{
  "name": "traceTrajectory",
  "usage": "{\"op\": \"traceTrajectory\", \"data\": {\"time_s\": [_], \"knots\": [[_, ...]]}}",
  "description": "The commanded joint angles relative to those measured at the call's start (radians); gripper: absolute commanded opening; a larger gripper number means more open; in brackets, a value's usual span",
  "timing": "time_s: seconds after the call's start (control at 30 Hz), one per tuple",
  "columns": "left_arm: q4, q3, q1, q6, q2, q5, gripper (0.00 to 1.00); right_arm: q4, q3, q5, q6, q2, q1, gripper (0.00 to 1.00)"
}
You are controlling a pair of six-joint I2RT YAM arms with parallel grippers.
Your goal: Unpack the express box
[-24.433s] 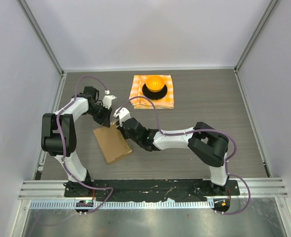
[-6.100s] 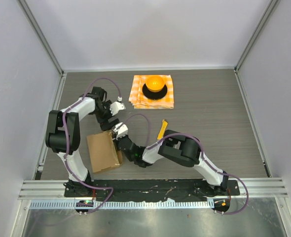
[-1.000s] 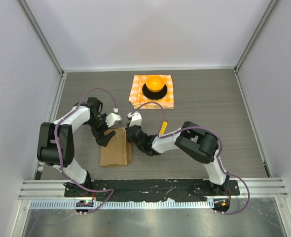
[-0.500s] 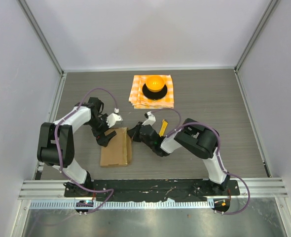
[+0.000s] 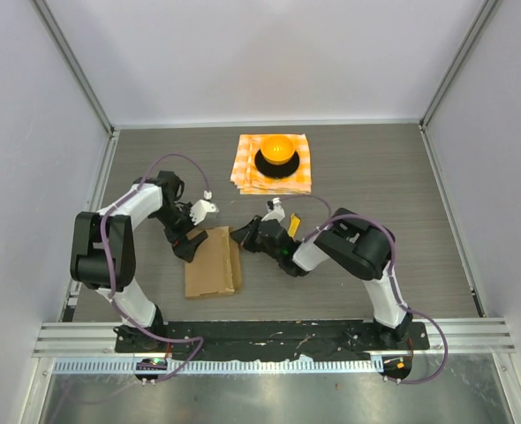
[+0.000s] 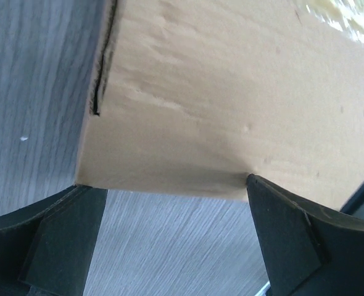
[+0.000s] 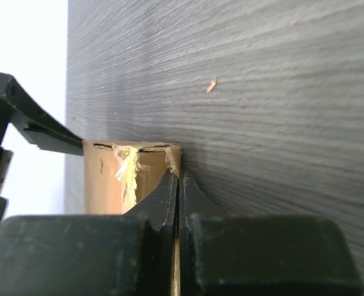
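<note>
The express box is a flat brown cardboard mailer lying near the table's front left. My left gripper is open at the box's far left edge. In the left wrist view the box fills the top, and its edge runs between the spread fingertips of the left gripper. My right gripper is shut at the box's far right corner. In the right wrist view the closed tips of that gripper press against the box's end face, which carries torn tape. A thin yellowish sliver shows low in the slit.
An orange-checkered cloth lies at the back centre, with a black stand and an orange bowl on it. A yellow strip lies by the right arm's wrist. White walls close in three sides, and a metal rail runs along the front.
My right gripper has swung down from behind the box to its far right corner and closed. The box has shifted slightly to the right. The left gripper has opened at the left edge.
</note>
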Motion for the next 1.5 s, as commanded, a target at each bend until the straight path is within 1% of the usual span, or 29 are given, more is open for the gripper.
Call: {"op": "traceTrajectory", "data": {"time_s": [0.0, 0.1, 0.17, 0.2, 0.23, 0.27, 0.33, 0.37, 0.5, 0.57, 0.7, 0.77, 0.8, 0.83, 0.9, 0.93, 1.0, 1.03, 1.07, 1.13, 1.2, 1.23, 1.27, 1.3, 1.33, 1.37, 1.4, 1.43, 1.47], "knots": [[-0.3, 0.144, 0.027, 0.081, 0.054, 0.162, 1.0, -0.186, 0.012, 0.072, -0.166, -0.105, -0.057, 0.01], [-0.405, 0.297, 0.032, 0.049, 0.054, 0.262, 1.0, -0.307, 0.104, 0.089, -0.304, -0.226, -0.058, 0.01], [-0.428, 0.344, 0.029, 0.032, 0.045, 0.3, 1.0, -0.434, 0.203, 0.089, -0.422, -0.29, -0.058, 0.01], [-0.437, 0.351, 0.03, 0.028, 0.033, 0.308, 1.0, -0.468, 0.235, 0.084, -0.467, -0.304, -0.058, 0.01], [-0.44, 0.354, 0.029, 0.026, 0.027, 0.312, 1.0, -0.556, 0.274, 0.083, -0.517, -0.316, -0.058, 0.01], [-0.436, 0.357, 0.03, 0.011, 0.019, 0.312, 1.0, -0.607, 0.355, 0.086, -0.601, -0.333, -0.058, 0.01], [-0.419, 0.362, 0.032, -0.006, 0.001, 0.312, 1.0, -0.719, 0.42, 0.095, -0.694, -0.344, -0.054, 0.01], [-0.41, 0.368, 0.03, -0.018, -0.005, 0.318, 1.0, -0.753, 0.482, 0.103, -0.776, -0.349, -0.051, 0.01], [-0.352, 0.38, 0.032, -0.116, -0.028, 0.384, 1.0, -0.957, 0.648, 0.094, -0.892, -0.33, -0.046, 0.01], [-0.354, 0.392, 0.032, -0.133, -0.029, 0.433, 1.0, -0.994, 0.702, 0.095, -0.912, -0.323, -0.037, 0.01], [-0.379, 0.415, 0.041, -0.159, -0.033, 0.565, 1.0, -1.086, 0.751, 0.161, -0.935, -0.309, -0.012, 0.01], [-0.378, 0.418, 0.073, -0.175, -0.035, 0.622, 1.0, -1.12, 0.76, 0.201, -0.959, -0.3, 0.021, 0.01], [-0.371, 0.418, 0.091, -0.217, -0.03, 0.654, 1.0, -1.132, 0.763, 0.227, -0.988, -0.286, 0.038, 0.01], [-0.359, 0.421, 0.125, -0.245, -0.024, 0.723, 1.0, -1.142, 0.767, 0.271, -1.004, -0.277, 0.052, 0.01], [-0.347, 0.431, 0.189, -0.3, 0.013, 0.791, 1.0, -1.155, 0.764, 0.319, -1.028, -0.246, 0.098, 0.01], [-0.359, 0.45, 0.219, -0.307, 0.03, 0.861, 1.0, -1.155, 0.759, 0.36, -1.048, -0.237, 0.109, 0.01], [-0.457, 0.478, 0.227, -0.257, 0.08, 0.901, 1.0, -1.159, 0.762, 0.38, -1.05, -0.215, 0.133, 0.01], [-0.491, 0.489, 0.223, -0.186, 0.093, 0.917, 1.0, -1.16, 0.765, 0.385, -1.042, -0.202, 0.138, 0.01], [-0.502, 0.484, 0.222, -0.183, 0.099, 0.927, 1.0, -1.16, 0.768, 0.38, -1.032, -0.194, 0.141, 0.01], [-0.464, 0.446, 0.211, -0.198, 0.105, 0.915, 1.0, -1.159, 0.78, 0.377, -1.009, -0.176, 0.141, 0.01], [-0.366, 0.411, 0.199, -0.244, 0.084, 0.853, 1.0, -1.162, 0.79, 0.37, -0.973, -0.166, 0.141, 0.01], [-0.311, 0.356, 0.184, -0.276, 0.07, 0.813, 1.0, -1.163, 0.797, 0.365, -0.957, -0.16, 0.138, 0.01], [-0.158, 0.321, 0.178, -0.381, 0.044, 0.77, 1.0, -1.165, 0.802, 0.354, -0.926, -0.151, 0.137, 0.01], [-0.084, 0.285, 0.168, -0.414, 0.019, 0.663, 1.0, -1.168, 0.806, 0.339, -0.908, -0.143, 0.135, 0.01], [-0.022, 0.215, 0.15, -0.438, -0.031, 0.615, 1.0, -1.171, 0.817, 0.333, -0.895, -0.139, 0.134, 0.01], [0.054, 0.189, 0.141, -0.446, -0.05, 0.575, 1.0, -1.177, 0.822, 0.328, -0.883, -0.125, 0.134, 0.01], [0.078, 0.167, 0.139, -0.46, -0.064, 0.52, 1.0, -1.178, 0.823, 0.315, -0.86, -0.122, 0.134, 0.01], [0.092, 0.141, 0.139, -0.463, -0.074, 0.506, 1.0, -1.18, 0.826, 0.307, -0.852, -0.117, 0.134, 0.01], [0.112, 0.136, 0.11, -0.474, -0.075, 0.49, 1.0, -1.18, 0.826, 0.299, -0.842, -0.114, 0.134, 0.01]]}}
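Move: The right gripper is shut on the cardboard at the box's far right corner; the flat-lying box's middle is about 7 cm back and 6 cm to its left, roughly 1 cm below. From that hand, the yellow cutter lies some 16 cm right and 4 cm farther out, and the orange bowl about 25 cm ahead and 12 cm right. From the open left gripper, at the far left corner, the box's middle is about 4 cm back and 4 cm right. Keep the right fingers pinched on the box's edge and hoist it quickly, up and forward, then ease back and down to finish some 14 cm above the start, rolling the wrist about 60 degrees so its left side dips. Bring the open left gripper clear, up and to the right, swinging its fingers to point rightwards, then sink again to end about 10 cm higher. ##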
